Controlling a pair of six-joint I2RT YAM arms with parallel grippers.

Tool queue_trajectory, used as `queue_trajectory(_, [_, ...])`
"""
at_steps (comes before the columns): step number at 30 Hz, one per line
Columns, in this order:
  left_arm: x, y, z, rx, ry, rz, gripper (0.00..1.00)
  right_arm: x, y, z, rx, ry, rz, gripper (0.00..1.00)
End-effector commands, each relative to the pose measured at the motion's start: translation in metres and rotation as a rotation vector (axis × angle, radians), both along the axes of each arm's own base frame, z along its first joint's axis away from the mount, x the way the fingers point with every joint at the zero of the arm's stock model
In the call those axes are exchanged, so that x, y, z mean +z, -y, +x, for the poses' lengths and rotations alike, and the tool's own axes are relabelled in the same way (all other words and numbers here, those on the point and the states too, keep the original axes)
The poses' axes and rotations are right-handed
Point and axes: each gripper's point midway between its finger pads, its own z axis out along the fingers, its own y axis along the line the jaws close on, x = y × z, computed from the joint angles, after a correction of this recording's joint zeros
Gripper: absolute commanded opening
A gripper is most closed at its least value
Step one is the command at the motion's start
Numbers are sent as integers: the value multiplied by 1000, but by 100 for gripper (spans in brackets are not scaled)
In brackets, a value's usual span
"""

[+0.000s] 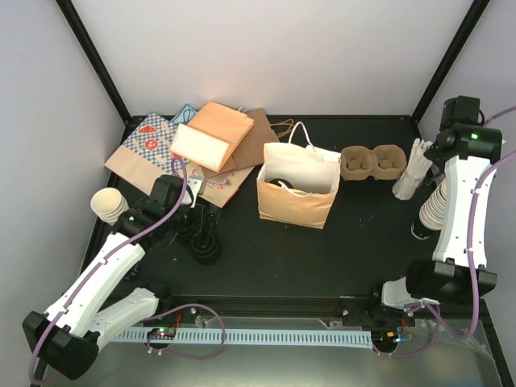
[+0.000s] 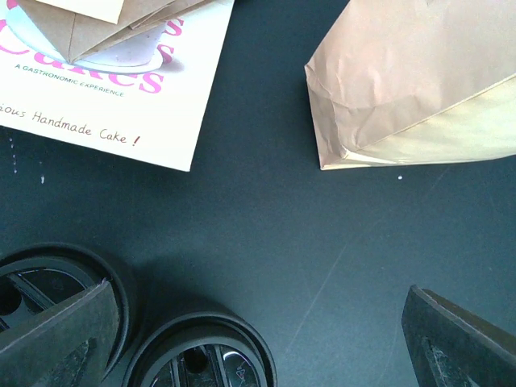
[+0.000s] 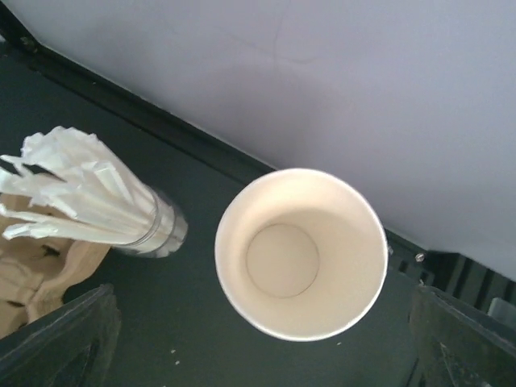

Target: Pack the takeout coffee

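The takeout coffee's brown two-cup pulp carrier [image 1: 372, 161] stands at the back right with both wells empty; its edge [image 3: 28, 274] also shows in the right wrist view. An open brown paper bag [image 1: 297, 192] stands mid-table, and something dark and round shows inside it that I cannot identify. My left gripper [image 2: 258, 294] hangs open over bare table, just right of two stacks of black lids [image 2: 201, 355]. My right gripper [image 3: 262, 294] is open high above a stack of lidless cream cups [image 3: 300, 254], and it touches nothing.
Flat paper bags and a printed cake bag [image 2: 105, 89] lie at the back left. A second cup stack [image 1: 109, 205] stands upright at the left edge. A jar of wrapped straws [image 3: 89, 197] stands between the carrier and the right cup stack [image 1: 435, 205].
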Motion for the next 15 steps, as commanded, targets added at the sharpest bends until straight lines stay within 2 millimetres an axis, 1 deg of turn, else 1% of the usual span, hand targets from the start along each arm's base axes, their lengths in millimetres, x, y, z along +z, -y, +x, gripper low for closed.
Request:
queue_trajectory(1, [3, -1, 6, 2, 26, 5, 99, -6, 16, -6, 7, -154, -82, 100])
queue_trajectory(3, [1, -1, 6, 3, 16, 9, 99, -17, 11, 1, 54, -166, -19, 100])
queue_trajectory(4, [0, -1, 5, 4, 10, 11, 99, -19, 9, 3, 60, -143, 1, 97])
queue_trajectory(7, [1, -2, 6, 7, 12, 15, 99, -7, 6, 10, 71, -34, 9, 91])
queue_trajectory(8, [1, -2, 6, 9, 13, 16, 99, -2, 5, 14, 80, -12, 15, 90])
queue_trajectory(9, [2, -3, 6, 10, 16, 16, 99, 1, 4, 17, 85, -4, 23, 86])
queue_trajectory(10, [2, -3, 6, 11, 18, 15, 99, 4, 4, 21, 88, -9, 31, 80])
queue_trajectory(12, [2, -2, 5, 10, 17, 13, 99, 3, 6, 27, 87, -43, 45, 73])
queue_trajectory(15, [1, -1, 5, 4, 14, 9, 99, -9, 5, 37, 116, -90, 87, 69])
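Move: The top of the paper cup stack lies some 6 cm to the right of the right hand, about level with it fore and aft and roughly 9 cm below. The straws stand about 13 cm ahead, neither left nor right, some 20 cm lower, and the cup carrier lies roughly 17 cm ahead and 10 cm to the left, down on the table. From the left hand the stack top is about 63 cm to the right, 4 cm ahead and slightly higher. Forward by nearly 3 cm, high by the paper cup stack, the right hand first dips about 2 cm and then climbs back to slightly above its starting height. The fingers tip about 7 degrees farther down in the dip and mostly recover, with a slight counter-clockwise turn. From wide open they draw in by just under a third, still empty, one ending across the view of the top cup's rim; no touch can be made out. ##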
